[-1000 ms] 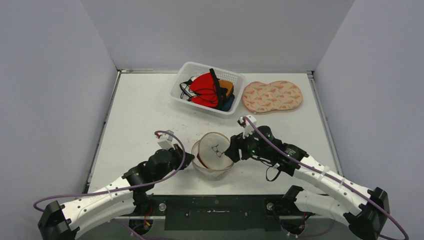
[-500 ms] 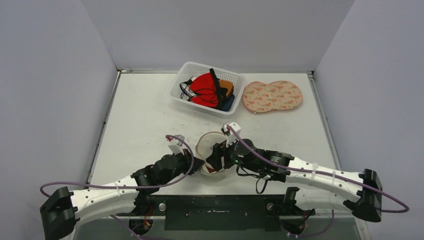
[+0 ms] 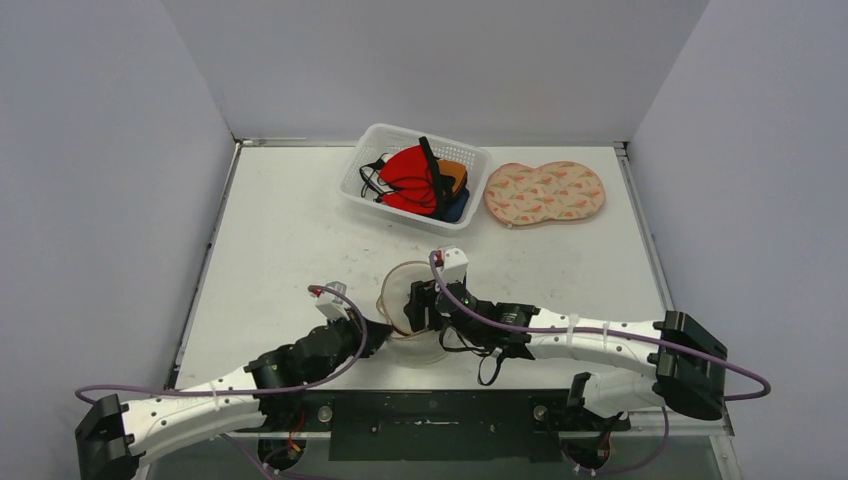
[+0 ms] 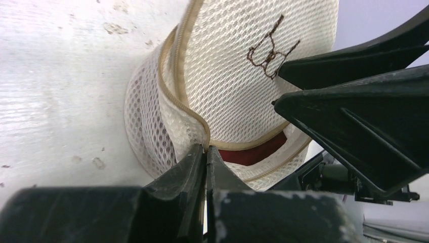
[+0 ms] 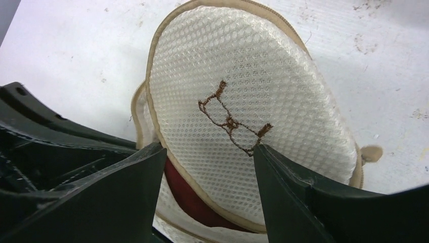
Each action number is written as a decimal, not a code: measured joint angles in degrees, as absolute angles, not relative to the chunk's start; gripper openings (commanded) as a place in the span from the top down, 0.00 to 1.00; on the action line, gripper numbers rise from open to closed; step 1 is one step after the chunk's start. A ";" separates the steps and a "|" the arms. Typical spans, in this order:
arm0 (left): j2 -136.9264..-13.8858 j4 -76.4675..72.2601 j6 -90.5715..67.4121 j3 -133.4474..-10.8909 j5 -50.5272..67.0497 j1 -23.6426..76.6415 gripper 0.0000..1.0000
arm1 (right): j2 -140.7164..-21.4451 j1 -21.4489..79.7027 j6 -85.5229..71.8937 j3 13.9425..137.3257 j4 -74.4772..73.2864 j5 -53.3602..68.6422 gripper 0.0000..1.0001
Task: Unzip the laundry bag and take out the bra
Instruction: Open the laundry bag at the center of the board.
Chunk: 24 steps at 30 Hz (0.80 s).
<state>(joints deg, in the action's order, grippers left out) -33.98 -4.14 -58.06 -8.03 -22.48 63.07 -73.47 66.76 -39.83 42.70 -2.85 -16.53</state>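
The laundry bag [image 3: 400, 285] is a round white mesh pouch with beige zipper trim, standing at the near middle of the table with its lid [image 5: 243, 86] flipped up. A dark red bra [image 5: 187, 195] shows in the gap under the lid, and again in the left wrist view, bra [image 4: 253, 152]. My left gripper [image 3: 382, 335] is shut on the bag's zipper rim [image 4: 206, 147] at its near left side. My right gripper [image 3: 420, 305] stands open over the bag's mouth, and in its own view the right gripper [image 5: 208, 149] straddles the lid's lower edge without touching it.
A white plastic basket [image 3: 368, 160] holding red, orange and black garments stands at the back centre. A flat peach patterned pouch [image 3: 545, 193] lies to its right. Grey walls enclose the table on three sides.
My right arm has swung left from beside the bag to over its mouth. My left gripper has kept its hold on the rim and drawn slightly back toward me.
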 measured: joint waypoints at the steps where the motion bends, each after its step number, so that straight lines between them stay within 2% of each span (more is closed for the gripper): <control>1: -31.99 -1.98 -58.61 -8.01 -23.49 63.07 1.00 | -73.73 66.74 -39.81 42.78 -2.72 -17.19 0.34; 6: -26.24 5.41 -61.01 -7.94 -27.29 63.07 1.00 | -73.89 65.87 -39.75 41.98 -1.72 -18.02 0.34; 10: -26.20 7.57 -62.13 -7.38 -28.34 63.07 1.00 | -73.01 65.67 -39.48 37.63 0.25 -17.30 0.35; 14: -29.17 6.87 -62.65 -6.98 -28.34 63.07 1.00 | -70.87 66.87 -39.00 32.21 0.82 -15.94 0.35; 24: -35.48 -1.08 -61.30 -5.61 -27.79 63.18 1.00 | -63.44 72.75 -36.47 28.91 2.04 -18.98 0.34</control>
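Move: The left fingers already pinch the laundry bag's rim; the bag's middle lies about 5 cm to their right, roughly level ahead and 3 cm below, its red contents showing some 3 cm right and 2 cm down. From the open right hand, the bag's middle is about 6 cm below, 1 cm back and 1 cm right; the glasses-embroidered lid is about 4 cm ahead, 1 cm left and 3 cm below. Open right hand drops some 5 cm back-right, then lifts, left keeps pinching bag rim, shifting left then down. ##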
